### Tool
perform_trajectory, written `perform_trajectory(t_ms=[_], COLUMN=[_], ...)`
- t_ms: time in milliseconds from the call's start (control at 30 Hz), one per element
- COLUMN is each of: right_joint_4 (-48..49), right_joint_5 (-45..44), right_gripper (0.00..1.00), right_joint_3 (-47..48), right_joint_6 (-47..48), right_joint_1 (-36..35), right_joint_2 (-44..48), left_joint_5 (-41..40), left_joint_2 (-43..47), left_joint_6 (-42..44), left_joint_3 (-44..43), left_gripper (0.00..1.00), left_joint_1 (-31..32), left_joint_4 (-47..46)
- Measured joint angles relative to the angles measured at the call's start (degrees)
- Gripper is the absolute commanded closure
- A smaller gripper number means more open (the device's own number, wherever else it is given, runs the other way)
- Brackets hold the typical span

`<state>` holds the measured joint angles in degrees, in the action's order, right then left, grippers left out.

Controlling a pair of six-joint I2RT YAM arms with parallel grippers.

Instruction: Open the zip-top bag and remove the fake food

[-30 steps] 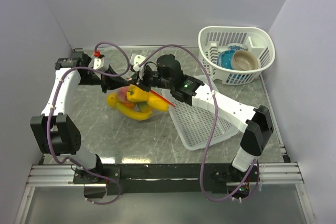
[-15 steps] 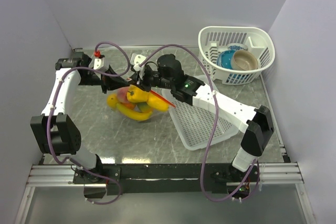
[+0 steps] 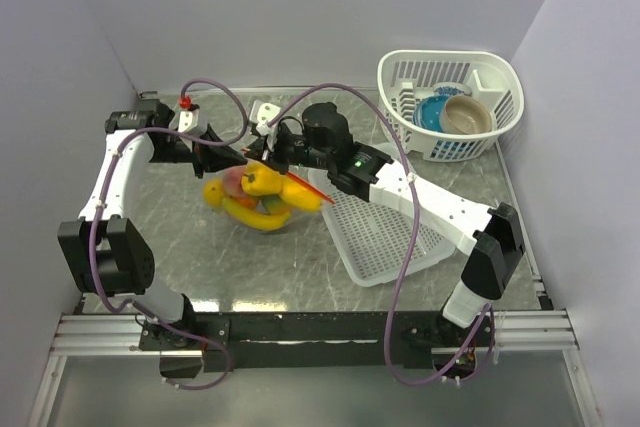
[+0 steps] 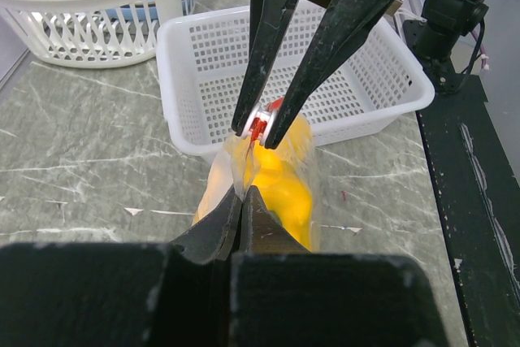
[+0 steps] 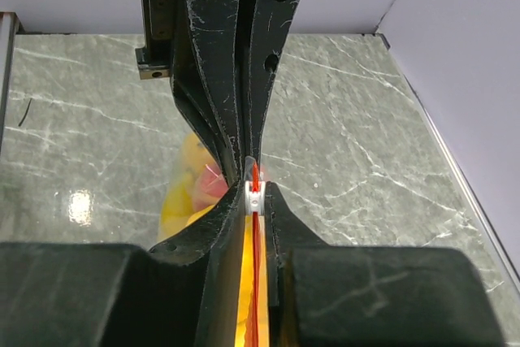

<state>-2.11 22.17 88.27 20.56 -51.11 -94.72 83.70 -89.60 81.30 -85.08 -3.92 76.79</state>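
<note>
The zip-top bag [image 3: 262, 195] hangs just above the table at centre left, full of fake food [image 3: 250, 183] in yellow, orange and pink. My left gripper [image 3: 238, 153] is shut on the bag's clear top edge [image 4: 238, 170], its tips [image 4: 244, 193] pressed together. Facing it from the right, my right gripper [image 3: 268, 156] is shut on the white slider [image 5: 255, 195] of the red-orange zip strip [image 5: 253, 282]. In the left wrist view the right gripper's fingers [image 4: 296, 79] pinch that slider [image 4: 258, 125] above the yellow fake food [image 4: 284, 188].
A flat white mesh basket [image 3: 385, 232] lies to the right of the bag, under the right arm. A round white basket [image 3: 450, 102] holding a blue bowl and a tan bowl stands at the back right. Walls close in the table's left and back.
The right gripper's jaws have narrowed onto the zip slider. The bag, the food and the left arm are where they were.
</note>
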Motion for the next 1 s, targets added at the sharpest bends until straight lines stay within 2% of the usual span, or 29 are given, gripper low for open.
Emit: perform_trajectory(t_ms=[133, 433, 767, 900, 1000], right_joint_4=[-0.2, -0.3, 1.9, 3.7, 4.9], right_joint_5=[0.2, -0.1, -0.3, -0.3, -0.8], right_gripper=[0.98, 0.99, 0.99, 0.99, 0.99], right_joint_3=[0.0, -2.8, -9.2, -13.7, -18.1], right_joint_6=[0.1, 0.3, -0.5, -1.7, -2.8], right_joint_1=[0.2, 2.2, 5.0, 6.5, 7.3], right_joint_2=[0.0, 1.2, 4.1, 6.3, 8.8], left_joint_5=[0.0, -0.1, -1.2, -1.4, -1.4], left_joint_2=[0.0, 0.8, 4.7, 5.2, 5.7], left_joint_6=[-0.2, -2.1, -15.4, -22.9, -30.7], left_joint_3=[0.0, 0.0, -0.9, -1.1, -0.8], left_gripper=[0.99, 0.99, 0.99, 0.99, 0.99], left_joint_1=[0.0, 0.2, -0.2, -3.5, -7.6], left_joint_4=[0.0, -0.2, -7.3, -12.7, -20.5])
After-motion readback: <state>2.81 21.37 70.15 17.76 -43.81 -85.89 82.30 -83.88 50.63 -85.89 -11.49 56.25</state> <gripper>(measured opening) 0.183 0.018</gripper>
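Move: The right gripper already pinches the zip slider. The far end of the red zip lies about 15 cm to its right, 14 cm lower and 3 cm back. A yellow pepper hangs some 8 cm below it, 1 cm right and 1 cm back; a second pepper is about 9 cm right, 12 cm down and 2 cm back. The left gripper still holds the bag's corner, with the slider roughly 3 cm to its right, 1 cm forward and 2 cm higher. Keep the slider pinched and draw the right gripper about 9 cm to the right and down along the red zip, turning it some 10 degrees clockwise. Hold the bag's corner shut in the left gripper against this pull; partway through, raise that gripper, then swing it left and slightly forward, about 6 cm in all. ##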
